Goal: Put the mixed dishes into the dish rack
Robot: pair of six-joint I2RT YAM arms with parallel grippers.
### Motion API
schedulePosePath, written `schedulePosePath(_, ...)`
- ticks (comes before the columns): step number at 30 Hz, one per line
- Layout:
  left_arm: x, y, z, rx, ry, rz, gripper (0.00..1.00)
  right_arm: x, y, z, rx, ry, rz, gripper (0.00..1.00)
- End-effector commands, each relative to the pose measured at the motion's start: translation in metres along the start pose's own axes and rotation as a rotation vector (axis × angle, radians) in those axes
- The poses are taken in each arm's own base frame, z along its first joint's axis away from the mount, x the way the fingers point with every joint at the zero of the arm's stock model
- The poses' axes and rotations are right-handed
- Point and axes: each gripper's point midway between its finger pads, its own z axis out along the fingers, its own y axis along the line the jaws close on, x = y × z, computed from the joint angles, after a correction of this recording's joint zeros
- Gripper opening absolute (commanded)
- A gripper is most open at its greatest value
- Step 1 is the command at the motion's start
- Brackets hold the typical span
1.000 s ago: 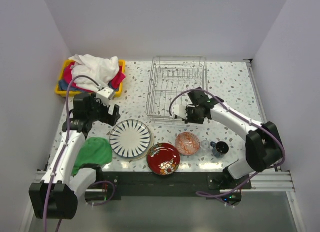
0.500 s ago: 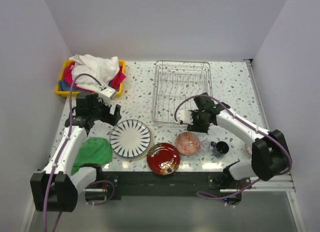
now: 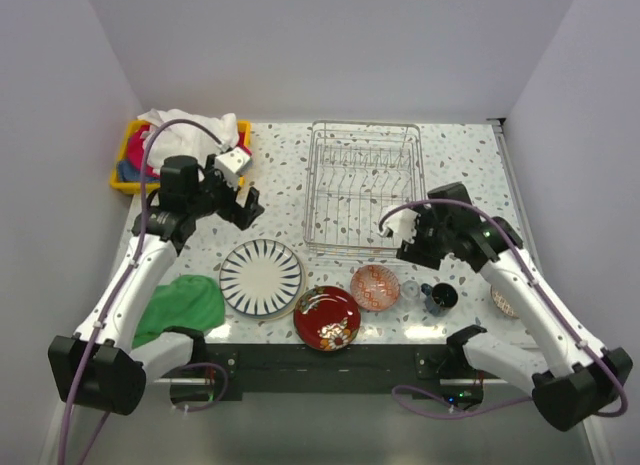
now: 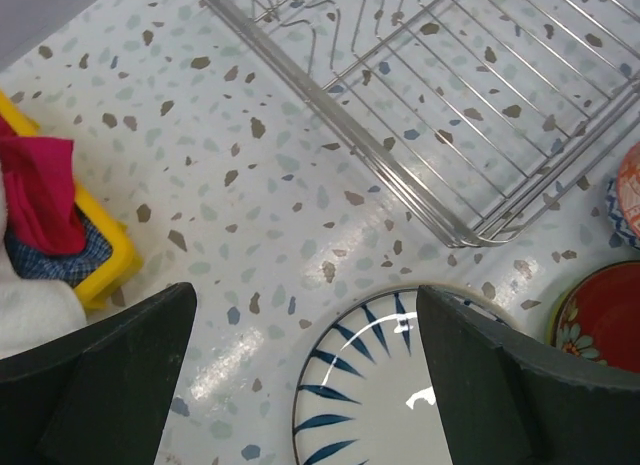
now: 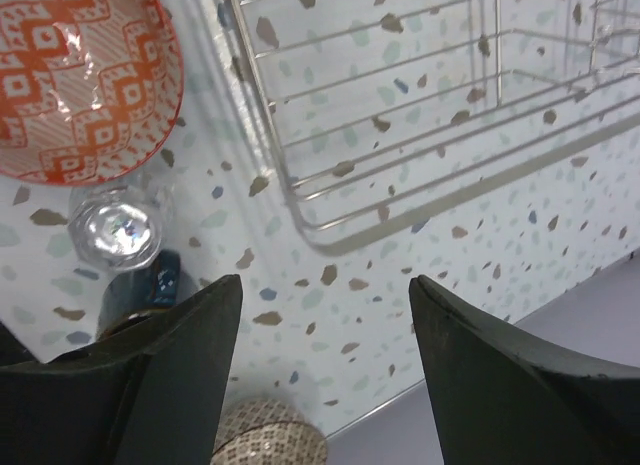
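Note:
The dish rack [image 3: 362,185] is a silver wire basket at the back centre, with nothing in it. In front of it lie the striped plate [image 3: 261,276], the red floral plate [image 3: 327,317], the orange-red bowl [image 3: 375,287], the clear glass [image 3: 409,288] and the dark blue mug [image 3: 438,298]. A pale patterned bowl [image 3: 503,300] is partly hidden by the right arm. My left gripper [image 3: 245,207] is open and empty above the table, behind the striped plate [image 4: 390,395]. My right gripper [image 3: 410,247] is open and empty, just off the rack's front right corner [image 5: 330,235].
A yellow bin [image 3: 135,165] of cloths stands at the back left. A green cloth [image 3: 185,305] lies at the front left. In the right wrist view the glass [image 5: 115,230], the mug [image 5: 150,290] and the pale bowl [image 5: 270,440] sit near the table's right edge.
The rack has shifted a little to the right and forward. My right gripper has drawn back right from the rack's front rim. My left gripper has moved back and to the right.

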Motion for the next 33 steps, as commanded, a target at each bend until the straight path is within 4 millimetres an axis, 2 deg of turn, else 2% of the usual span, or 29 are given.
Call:
schedulePosePath(1,-0.021,-0.028,0.017,0.106,-0.046,0.033,0.97,0.056,0.065,-0.015,-0.162,0.183,0.111,0.7)
schedulePosePath(3,-0.017,-0.036,0.028,0.14,-0.03,0.034,0.96,0.06,0.083,-0.012,-0.216,0.168,0.117,0.7)
schedulePosePath(5,-0.019,-0.037,0.033,0.148,-0.033,0.026,0.96,0.055,0.089,-0.01,-0.249,0.135,0.109,0.72)
schedulePosePath(10,-0.016,-0.033,0.038,0.139,-0.022,0.026,0.97,0.037,0.09,-0.002,-0.323,0.059,0.06,0.75)
schedulePosePath(17,-0.014,-0.037,0.037,0.154,-0.021,0.017,0.97,0.034,0.099,0.011,-0.434,0.063,0.031,0.74)
schedulePosePath(22,-0.016,-0.027,0.033,0.122,-0.028,0.021,0.97,0.042,0.099,0.029,-0.425,0.084,0.004,0.75)
schedulePosePath(28,-0.013,-0.008,0.028,0.074,-0.028,-0.013,0.97,0.04,0.104,0.042,-0.468,0.064,-0.012,0.76)
schedulePosePath(33,-0.016,0.001,0.024,0.056,-0.038,-0.024,0.97,0.038,0.097,0.053,-0.453,0.067,-0.011,0.75)
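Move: Back and below the right hand, about 7 cm back, 3 cm to its left and 14 cm down, stands the clear glass. The blue mug is roughly 8 cm to the right of the glass and 2 cm nearer the base; the orange bowl lies about 10 cm to the left of the glass, level with it. The rack's near right corner is some 6 cm ahead of the right hand and 9 cm left. From the left hand the glass is around 15 cm back, 50 cm right and 18 cm below. Drawing back some 8 cm from the rack with a brief swing right, the right hand dips, then sinks nearly straight down over the glass, about 10 cm in all, easing left again. Its fingers stay open and tip about 25 degrees to point almost straight down, untouching. The left hand shifts 5 cm right and 3 cm down, empty and open, then starts back left. ##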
